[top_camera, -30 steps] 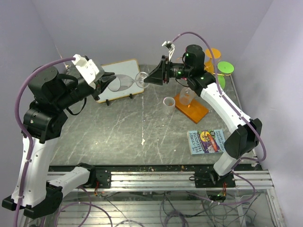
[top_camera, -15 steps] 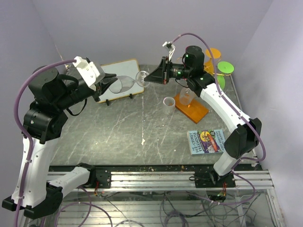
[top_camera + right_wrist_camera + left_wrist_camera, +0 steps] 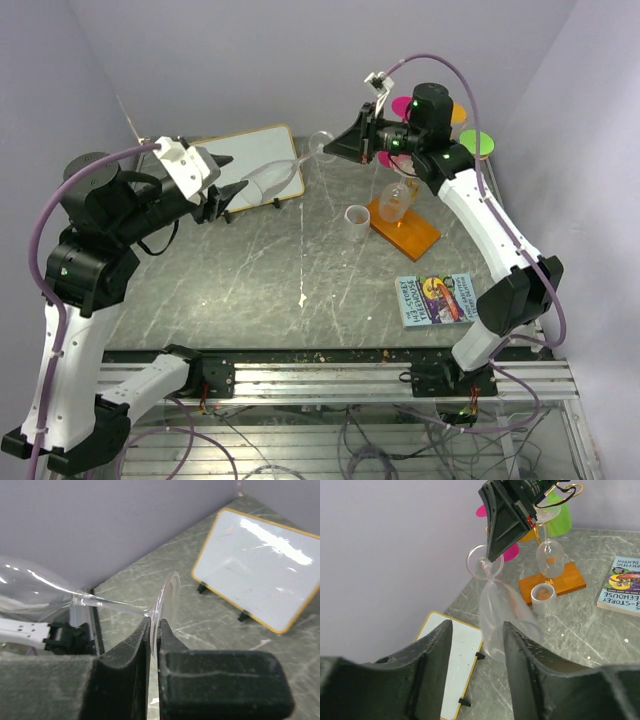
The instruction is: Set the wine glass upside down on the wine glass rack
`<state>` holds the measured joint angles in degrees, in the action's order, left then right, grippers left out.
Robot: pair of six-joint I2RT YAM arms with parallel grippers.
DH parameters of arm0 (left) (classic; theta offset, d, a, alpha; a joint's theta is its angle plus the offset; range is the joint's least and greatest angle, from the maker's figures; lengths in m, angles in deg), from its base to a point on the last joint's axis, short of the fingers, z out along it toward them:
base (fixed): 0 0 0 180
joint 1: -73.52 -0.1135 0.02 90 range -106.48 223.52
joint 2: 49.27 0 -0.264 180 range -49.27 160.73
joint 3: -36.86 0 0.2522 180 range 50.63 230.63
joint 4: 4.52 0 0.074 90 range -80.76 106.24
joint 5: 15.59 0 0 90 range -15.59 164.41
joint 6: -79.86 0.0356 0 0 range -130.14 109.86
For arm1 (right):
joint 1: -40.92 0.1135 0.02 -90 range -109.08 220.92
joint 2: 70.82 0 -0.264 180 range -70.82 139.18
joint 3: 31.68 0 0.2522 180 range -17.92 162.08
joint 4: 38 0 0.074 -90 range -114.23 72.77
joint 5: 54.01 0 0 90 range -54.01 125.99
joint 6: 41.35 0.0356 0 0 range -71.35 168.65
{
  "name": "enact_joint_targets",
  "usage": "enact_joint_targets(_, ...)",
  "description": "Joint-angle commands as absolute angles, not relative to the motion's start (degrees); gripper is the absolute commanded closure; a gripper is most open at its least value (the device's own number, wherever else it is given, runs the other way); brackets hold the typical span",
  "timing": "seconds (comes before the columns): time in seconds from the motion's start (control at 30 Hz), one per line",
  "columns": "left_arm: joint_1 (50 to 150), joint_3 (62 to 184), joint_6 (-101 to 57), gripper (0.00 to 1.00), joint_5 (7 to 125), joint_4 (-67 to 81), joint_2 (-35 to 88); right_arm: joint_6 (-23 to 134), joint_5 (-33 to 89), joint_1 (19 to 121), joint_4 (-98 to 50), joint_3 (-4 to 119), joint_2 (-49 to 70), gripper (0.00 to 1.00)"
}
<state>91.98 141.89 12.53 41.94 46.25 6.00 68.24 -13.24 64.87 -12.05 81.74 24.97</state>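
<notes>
The clear wine glass (image 3: 270,182) hangs nearly level in the air, its foot (image 3: 169,602) pinched edge-on in my shut right gripper (image 3: 330,152) (image 3: 154,622). Its bowl (image 3: 504,617) points toward my left gripper (image 3: 234,187) (image 3: 477,625), which is open; the bowl lies just past its fingertips (image 3: 436,645), not gripped. The wine glass rack (image 3: 412,234) (image 3: 555,581), gold wire on an orange base, stands at the back right, below my right gripper, with another glass (image 3: 550,555) hanging upside down on it.
A white board (image 3: 262,162) (image 3: 255,562) with a yellow frame stands at the back left. A small white cup (image 3: 356,215) sits beside the rack's base. A book (image 3: 435,298) lies front right. Coloured discs (image 3: 476,143) stand behind the right arm.
My left gripper has opened and let go of the bowl. My right gripper, shut on the foot, has risen and moved right with the glass.
</notes>
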Motion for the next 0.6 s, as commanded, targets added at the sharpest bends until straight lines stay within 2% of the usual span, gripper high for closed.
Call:
enact_joint_targets(0.0, 91.49, 141.44, 16.34, 0.38, 44.41, 47.14, 3.47, 60.5, -10.07, 62.05, -7.73, 84.8, 22.09, 1.0)
enact_joint_targets(0.13, 91.19, 140.83, 18.65, 0.26, 45.88, 49.91, 1.87, 51.06, -4.87, 60.94, -2.41, 87.62, 20.82, 1.0)
enact_joint_targets(0.4, 90.35, 137.77, 18.06, 0.13, 51.09, 51.94, -0.16, 32.34, 4.74, 61.29, 6.18, 92.02, 18.73, 1.0)
enact_joint_targets(0.5, 89.38, 134.87, 17.31, 0.03, 52.46, 52.43, -0.75, 26.55, 8.63, 61.73, 8.55, 92.78, 18.08, 1.0)
enact_joint_targets(0.57, 89.07, 133.75, 16.52, 0.01, 53.58, 53.36, -0.67, 23.11, 10.67, 62.01, 10.01, 93.12, 17.58, 1.0)
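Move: The right hand already holds the wine glass pinched by its foot, bowl out to the left. The rack's free left hook lies about 10 cm to its right, 7 cm ahead and 6 cm lower. The hanging pink glass is some 15 cm right, 13 cm ahead and 14 cm down; the hanging clear glass is about 15 cm right, 1 cm ahead and 15 cm down. From the left hand, that hook is roughly 28 cm right, 19 cm ahead and 14 cm down. Rightward, about 8 cm, the right hand carries the glass away from the left hand towards the rack's free hook, edging forward early and then rising some 4 cm. Its shut fingers keep their pinch on the foot while the wrist swings round nearly 40 degrees, fingertips dipping and turning clockwise. The left hand, already loosened, spreads from half to fully open, backing off left, then sinking. ##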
